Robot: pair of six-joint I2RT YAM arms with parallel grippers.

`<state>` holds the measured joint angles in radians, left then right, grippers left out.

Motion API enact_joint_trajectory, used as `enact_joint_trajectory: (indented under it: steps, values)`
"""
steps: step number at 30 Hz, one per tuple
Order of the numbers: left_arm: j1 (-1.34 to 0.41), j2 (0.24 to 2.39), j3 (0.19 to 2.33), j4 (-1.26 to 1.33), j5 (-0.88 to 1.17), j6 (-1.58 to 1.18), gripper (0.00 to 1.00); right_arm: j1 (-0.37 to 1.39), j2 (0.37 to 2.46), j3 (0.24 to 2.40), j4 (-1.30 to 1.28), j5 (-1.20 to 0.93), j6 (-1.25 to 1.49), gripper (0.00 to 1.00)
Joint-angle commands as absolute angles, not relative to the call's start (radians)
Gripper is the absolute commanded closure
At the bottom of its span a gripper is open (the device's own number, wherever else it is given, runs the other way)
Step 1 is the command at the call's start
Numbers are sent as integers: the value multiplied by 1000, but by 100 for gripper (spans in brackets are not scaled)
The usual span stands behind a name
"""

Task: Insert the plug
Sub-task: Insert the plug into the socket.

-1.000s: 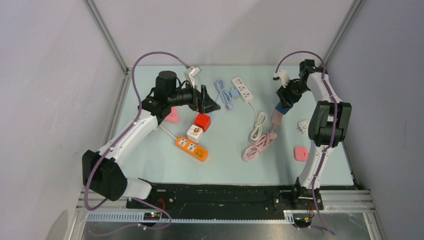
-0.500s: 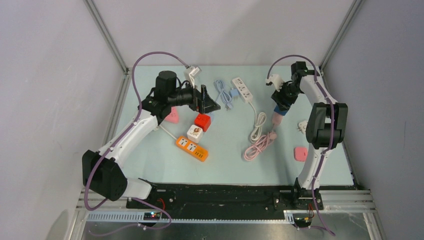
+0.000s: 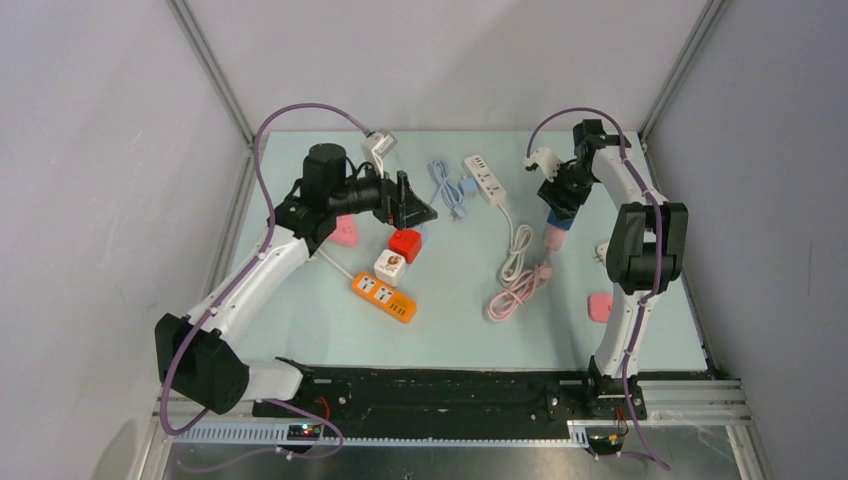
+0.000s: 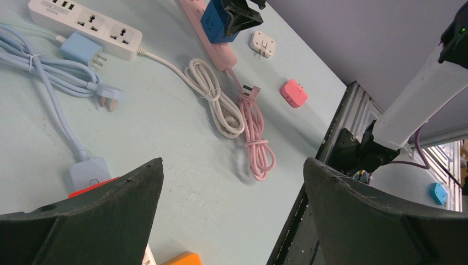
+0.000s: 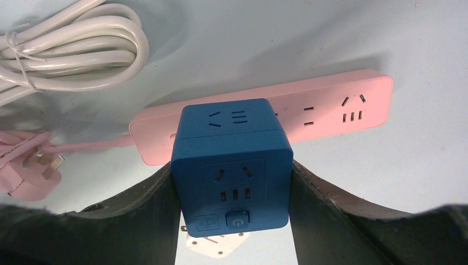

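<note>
A blue cube plug (image 5: 232,165) sits between the fingers of my right gripper (image 5: 232,167), which is shut on its two sides. It hangs just above the cable end of a pink power strip (image 5: 331,107) lying on the table, and whether it touches the strip I cannot tell. From above, the right gripper (image 3: 558,208) is at the back right with the blue cube plug (image 3: 558,216) over the pink power strip (image 3: 551,238). My left gripper (image 3: 412,208) stands wide open above a red cube (image 3: 404,243), holding nothing. The left wrist view also shows the blue cube plug (image 4: 218,22).
A white power strip (image 3: 485,178) and a light blue cable (image 3: 445,185) lie at the back centre. White cord coil (image 3: 516,255) and pink cord coil (image 3: 520,290) lie mid-table. An orange strip (image 3: 383,297), a white cube (image 3: 389,266), a pink adapter (image 3: 601,307) and a white adapter (image 3: 603,252) lie around.
My right gripper has turned the blue cube plug a little, over the pink strip. The left arm has shifted slightly, its gripper still open.
</note>
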<state>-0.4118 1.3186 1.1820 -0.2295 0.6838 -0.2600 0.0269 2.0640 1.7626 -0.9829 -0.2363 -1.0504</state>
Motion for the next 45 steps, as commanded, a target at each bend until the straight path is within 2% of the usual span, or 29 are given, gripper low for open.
enact_joint_trajectory:
  steps: [1,10,27,28,30,31,33,45]
  values:
    - [-401,1286,1176,-231,677,-229,0,43,2206,1702,-982,-268,-1083,100]
    - [-396,1296,1193,-241,674,-222,0,38,2191,1567,-871,-229,-1110,100]
    - [-393,1302,1216,-248,661,-213,0,44,2204,1641,-856,-215,-1052,98]
    - [-393,1304,1218,-248,660,-212,0,43,2198,1659,-864,-231,-1047,94]
    - [-393,1309,1223,-248,662,-211,0,38,2179,1692,-889,-281,-1030,66]
    - [-393,1310,1227,-249,662,-211,0,36,2165,1704,-898,-301,-1021,20]
    - [-393,1311,1232,-250,659,-211,0,36,2140,1720,-899,-321,-1018,3]
    - [-391,1294,1221,-250,634,-203,0,40,1911,1711,-704,-361,-825,1]
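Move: The right hand already holds the blue cube plug upright over the pink strip; the socket for it is straight below, about 5 cm under the hand point. The white cord bundle lies some 8 cm back and 11 cm left of the hand, the white adapter about 8 cm back and 7 cm right, both on the table some 7 cm down. From the left hand the socket is roughly 15 cm ahead, 33 cm right and 25 cm down. Push the blue cube straight down onto the pink strip's socket with the right gripper, about 2 cm, and hold it there briefly. Then open the fingers wide to let go of the cube, dip slightly, and draw the hand up about 4 cm from its lowest point while easing forward and left, the wrist tilting some 10 degrees. ##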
